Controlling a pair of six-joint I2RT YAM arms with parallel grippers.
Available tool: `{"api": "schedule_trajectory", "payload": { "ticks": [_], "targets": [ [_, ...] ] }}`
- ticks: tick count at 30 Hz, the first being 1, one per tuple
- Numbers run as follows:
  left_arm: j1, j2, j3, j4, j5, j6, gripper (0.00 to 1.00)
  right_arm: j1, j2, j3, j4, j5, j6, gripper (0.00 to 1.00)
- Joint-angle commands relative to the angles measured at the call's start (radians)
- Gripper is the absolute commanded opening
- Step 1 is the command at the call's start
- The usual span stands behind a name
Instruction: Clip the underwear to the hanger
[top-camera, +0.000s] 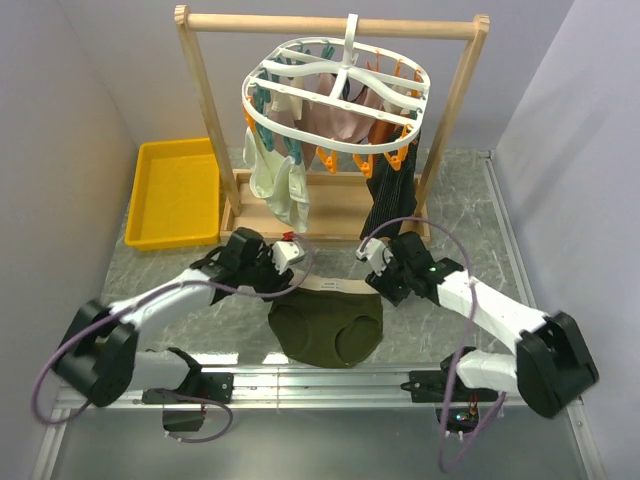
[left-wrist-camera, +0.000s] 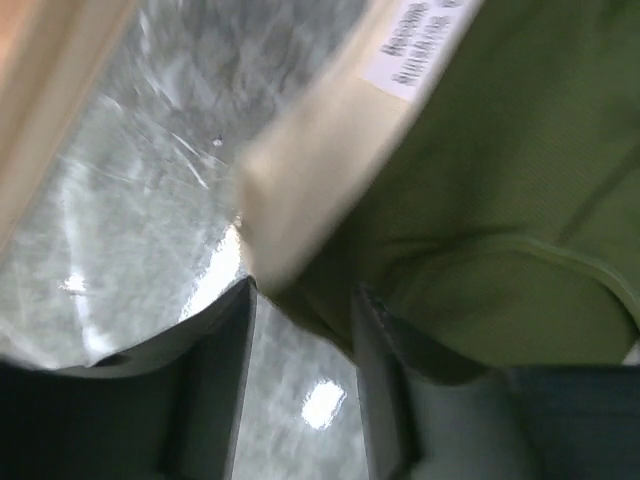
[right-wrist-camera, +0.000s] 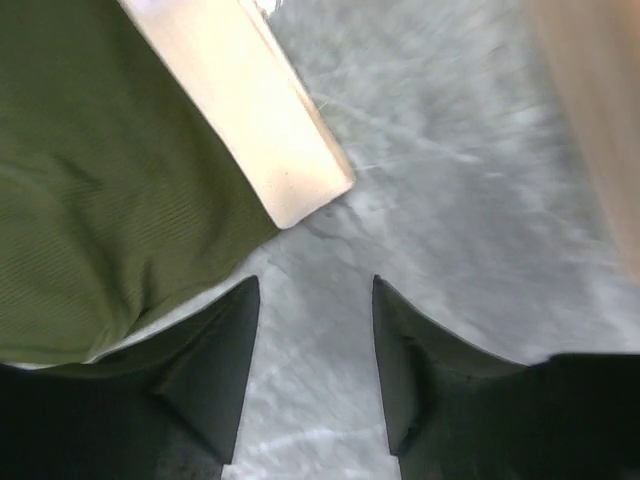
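Note:
The underwear (top-camera: 327, 326), olive green with a pale beige waistband (top-camera: 333, 287), lies flat on the table between my two arms. My left gripper (top-camera: 287, 283) is at the waistband's left end and my right gripper (top-camera: 384, 284) at its right end. In the left wrist view the left gripper (left-wrist-camera: 305, 290) is open, and the waistband corner (left-wrist-camera: 300, 190) hangs just beyond its fingertips, ungripped. The right gripper (right-wrist-camera: 316, 282) is open over bare table, with the other waistband corner (right-wrist-camera: 270, 150) ahead and to the left. The white hanger (top-camera: 335, 100) hangs from the rail behind.
A wooden rail frame (top-camera: 330, 24) stands at the back and carries the hanger with pale, pinkish and black garments clipped on. A yellow tray (top-camera: 178, 190) sits at the back left. Grey walls close in both sides.

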Motion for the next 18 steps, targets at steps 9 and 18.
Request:
{"api": "schedule_trajectory", "payload": {
  "ticks": [9, 18],
  "targets": [
    [0.001, -0.522, 0.031, -0.274, 0.172, -0.019, 0.72, -0.008, -0.498, 0.149, -0.155, -0.057, 0.017, 0.62],
    [-0.001, -0.584, 0.273, -0.260, 0.243, -0.312, 0.99, -0.005, -0.589, 0.333, -0.168, -0.086, 0.272, 0.77]
  ]
}}
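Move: The underwear lies just let go, waistband towards the hanger: its middle is about 9 cm right of the left hand, 8 cm back and some 4 cm below. From the right hand the underwear's middle is about 14 cm left, 6 cm back and 3 cm down. The wooden rack base is centred some 18 cm ahead of the left hand and 9 cm to its right; the black striped cloth hangs roughly 20 cm straight ahead of the right hand, about 12 cm higher. Lift both grippers away from the waistband ends together, each a bit over 20 cm up, drawing the left one back some 7 cm as it climbs and taking the right nearly straight up. Swing both sets of fingertips up out of their downward slant, more towards each other, and spread the half-open fingers further, the left ones fully. ##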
